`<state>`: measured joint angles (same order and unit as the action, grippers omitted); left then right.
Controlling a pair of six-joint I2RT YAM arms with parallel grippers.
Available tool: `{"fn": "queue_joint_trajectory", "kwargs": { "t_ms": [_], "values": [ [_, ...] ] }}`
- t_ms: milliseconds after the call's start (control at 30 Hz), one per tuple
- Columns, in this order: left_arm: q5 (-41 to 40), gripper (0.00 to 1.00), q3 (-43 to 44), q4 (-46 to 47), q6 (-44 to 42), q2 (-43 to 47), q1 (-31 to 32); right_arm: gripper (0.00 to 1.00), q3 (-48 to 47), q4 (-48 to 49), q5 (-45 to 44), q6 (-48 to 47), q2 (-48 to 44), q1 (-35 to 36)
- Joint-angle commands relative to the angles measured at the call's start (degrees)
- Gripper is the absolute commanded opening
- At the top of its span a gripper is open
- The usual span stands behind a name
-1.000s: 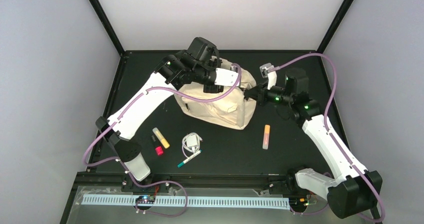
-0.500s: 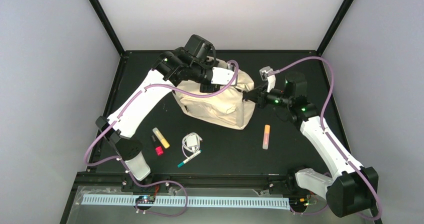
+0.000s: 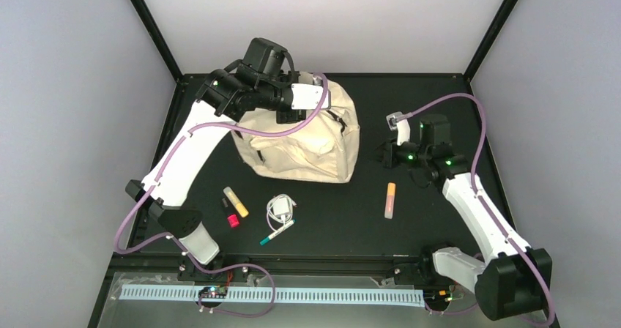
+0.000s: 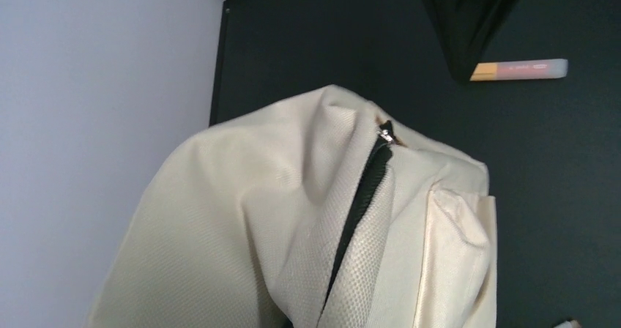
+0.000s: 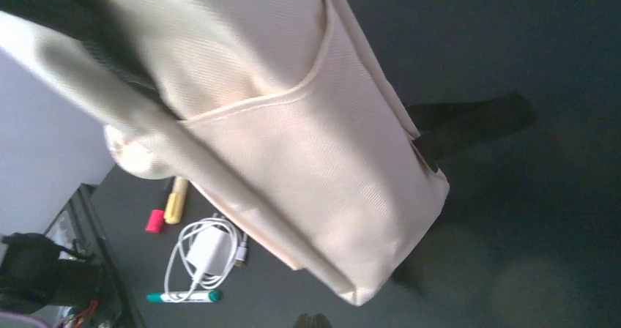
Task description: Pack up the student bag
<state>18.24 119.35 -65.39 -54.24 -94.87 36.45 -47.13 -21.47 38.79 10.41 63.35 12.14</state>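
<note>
The student bag (image 3: 307, 145) is a cream fabric backpack standing at the back middle of the black table. My left gripper (image 3: 287, 114) sits at the middle of its top, shut on the fabric; its fingers are hidden in the left wrist view, where the bag (image 4: 242, 218) and its dark zipper (image 4: 362, 196) fill part of the frame. My right gripper (image 3: 386, 154) hangs to the right of the bag, apart from it. In the right wrist view that gripper (image 5: 311, 321) is shut and empty, facing the bag's side pocket (image 5: 307, 152) and a black strap (image 5: 469, 123).
An orange highlighter (image 3: 390, 200) lies right of the bag. In front of the bag lie a yellow highlighter (image 3: 236, 202), a small pink item (image 3: 233, 220), a white charger with cable (image 3: 282, 209) and a green marker (image 3: 276, 233). Grey walls close in left, right and back.
The left arm has swung left, drawing the bag with it. The right gripper, earlier at the bag's right side, has come away from it and now stands apart.
</note>
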Motion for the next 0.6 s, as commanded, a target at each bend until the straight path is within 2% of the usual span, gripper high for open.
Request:
{"fn": "queue_joint_trajectory", "kwargs": {
  "t_ms": [0,67,167,200,267,400,500,567],
  "values": [
    [5.91,0.02,0.77,0.44,-0.96,3.48,0.52,0.01,-2.91,-1.50,4.91,-0.57,-4.87,0.25],
    [7.23,0.02,0.51,-0.51,-1.16,3.30,0.55,0.01,-3.63,-1.44,6.68,-1.82,-6.39,0.59],
    [8.77,0.02,-0.33,-0.81,-1.22,3.37,0.47,0.09,-3.92,1.61,7.01,-2.19,-8.17,3.13],
    [9.38,0.02,-0.67,-0.91,-1.16,3.32,0.51,0.16,-3.74,3.19,5.87,-2.08,-8.46,4.67],
    [10.44,0.02,-1.66,-0.96,-1.01,3.35,0.65,0.20,-3.47,5.90,2.38,-3.08,-8.76,7.53],
    [10.51,0.02,-3.48,-1.27,-1.13,4.12,0.95,0.24,-4.60,11.72,-2.64,-3.94,-9.29,8.51],
    [10.27,0.02,-3.59,-1.77,-0.81,4.87,1.00,0.25,-8.28,10.33,-8.91,-6.73,-7.30,8.56],
    [10.39,0.02,-3.60,-2.26,-0.49,5.27,1.01,0.36,-8.88,10.03,-10.85,-8.53,-5.37,8.56]
  ]
}}
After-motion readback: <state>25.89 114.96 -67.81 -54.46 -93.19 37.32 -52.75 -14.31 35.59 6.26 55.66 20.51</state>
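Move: The zipper pull I want hangs on the backpack's right edge, some 8 cm to the left of my empty, shut right hand, about 2 cm farther out and roughly 11 cm higher. The backpack's middle is around 24 cm left, 3 cm ahead and slightly lower; the orange highlighter lies 5 cm back, 3 cm right and 20 cm below. From my left hand, the pull is about 10 cm right, level ahead, and 7 cm below. I raise my right hand about 10 cm towards the zipper pull, drawing back and left on the way up and then easing forward again, while the wrist tips up some 20 degrees and the shut fingers part to roughly a quarter open. My left hand keeps its pinch on the backpack's top and draws it back about 3 cm and a little down. ##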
